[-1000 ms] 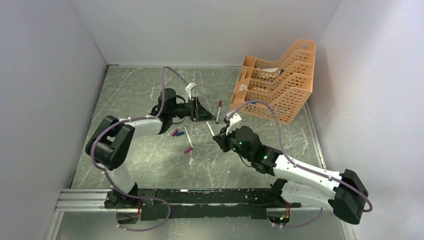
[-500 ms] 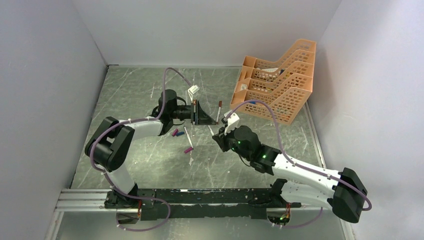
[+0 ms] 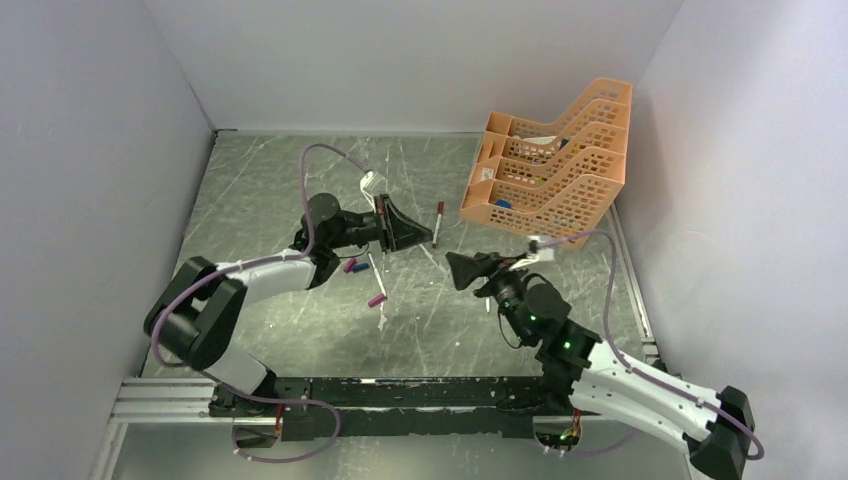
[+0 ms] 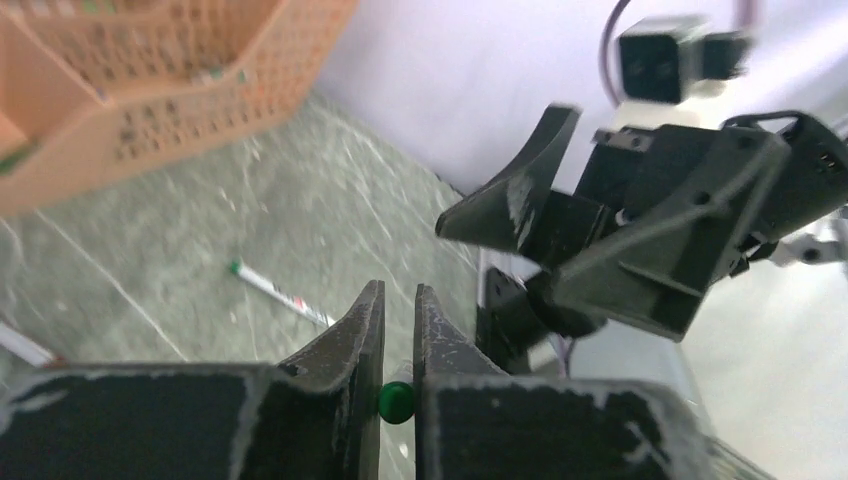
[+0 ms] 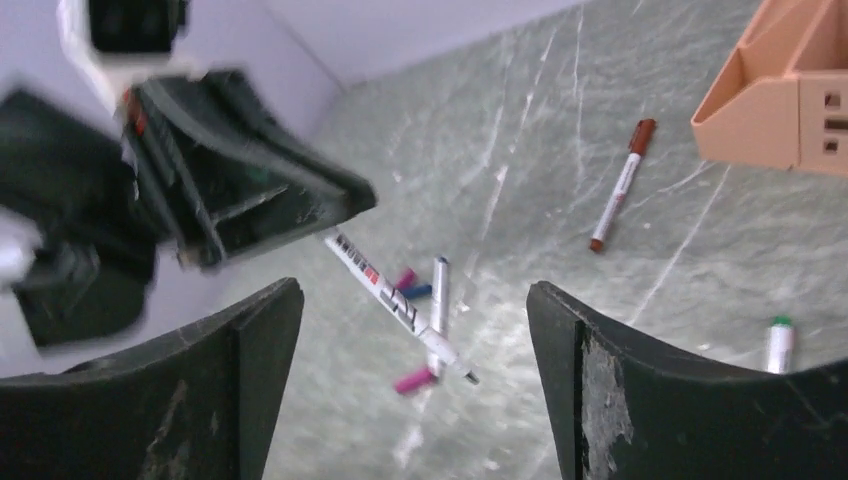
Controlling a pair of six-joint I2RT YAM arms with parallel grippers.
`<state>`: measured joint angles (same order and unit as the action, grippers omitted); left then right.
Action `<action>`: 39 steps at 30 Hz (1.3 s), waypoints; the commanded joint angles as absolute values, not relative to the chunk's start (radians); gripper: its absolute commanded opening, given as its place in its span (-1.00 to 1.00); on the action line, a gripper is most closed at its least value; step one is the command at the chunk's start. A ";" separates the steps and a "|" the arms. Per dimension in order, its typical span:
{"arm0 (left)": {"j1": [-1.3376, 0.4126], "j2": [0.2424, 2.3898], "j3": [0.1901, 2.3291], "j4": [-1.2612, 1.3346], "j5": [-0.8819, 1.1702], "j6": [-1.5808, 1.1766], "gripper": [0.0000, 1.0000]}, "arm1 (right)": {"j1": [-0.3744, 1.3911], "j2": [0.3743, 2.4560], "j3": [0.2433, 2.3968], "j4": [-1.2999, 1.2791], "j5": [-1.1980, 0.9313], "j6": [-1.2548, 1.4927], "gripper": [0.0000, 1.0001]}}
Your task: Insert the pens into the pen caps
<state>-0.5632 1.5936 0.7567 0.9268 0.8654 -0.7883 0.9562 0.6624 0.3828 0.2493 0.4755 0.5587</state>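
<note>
My left gripper (image 3: 418,240) (image 4: 398,292) is shut on a white pen (image 5: 400,300); its green end (image 4: 397,402) shows between the jaws and its dark tip points toward my right gripper (image 3: 452,268) (image 5: 415,290). That gripper is open and holds nothing, a short way from the tip. On the table below lies a second pen (image 3: 374,270) (image 5: 438,305) with a magenta cap (image 3: 377,299) (image 5: 412,380) at its near end. Another magenta cap (image 3: 349,265) (image 5: 405,277) and a blue cap (image 3: 361,267) (image 5: 421,291) lie beside it. A pen with a red-brown cap (image 3: 437,220) (image 5: 620,187) lies farther back.
The orange mesh tray (image 3: 555,170) (image 4: 150,90) (image 5: 780,90) stands at the back right. A green-tipped pen (image 4: 280,293) (image 5: 778,345) lies on the table near my right arm. Grey walls close in the left, back and right sides.
My right gripper has opened, let go of the pen and drawn back to the right. My left gripper has shut on that pen and swung slightly.
</note>
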 commanded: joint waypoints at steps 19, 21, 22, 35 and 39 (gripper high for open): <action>-0.877 1.339 0.570 1.264 0.338 0.344 -0.87 | 0.952 0.524 0.100 0.583 0.533 1.662 0.33; -0.888 1.338 0.582 1.241 0.358 0.359 -0.87 | 0.952 0.570 0.071 0.683 0.521 1.701 0.33; -0.895 1.338 0.584 1.235 0.367 0.366 -0.87 | 0.951 0.603 0.051 0.748 0.517 1.720 0.32; -0.989 1.295 0.577 1.111 0.363 0.479 -0.87 | 0.928 1.052 0.017 1.429 0.476 1.794 0.20; -1.000 1.289 0.569 1.095 0.372 0.482 -0.87 | 0.893 1.105 0.050 1.459 0.432 1.819 0.14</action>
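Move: The white pen is held near its green end in the left fingers, sloping down to the right. Its middle lies some 3 cm ahead of the right hand point, 5 cm left and 2 cm lower. The open right gripper is about 3 cm back and 7 cm right of the left hand. On the table, roughly 21 cm below, the brown-capped pen lies 19 cm ahead and 3 cm left of the right hand, the loose pen 2 cm ahead and 8 cm right. Up and back goes the left hand, about 8 cm and 7 cm, drifting a little right above the level of the right fingers. It keeps its grip on the white pen and rolls some 75 degrees about its fingers, swinging the drooping tip up and forward. The right hand dips a few centimetres right and comes back, rolling about 75 degrees so its left side rises; its fingers partly close but stay open. ##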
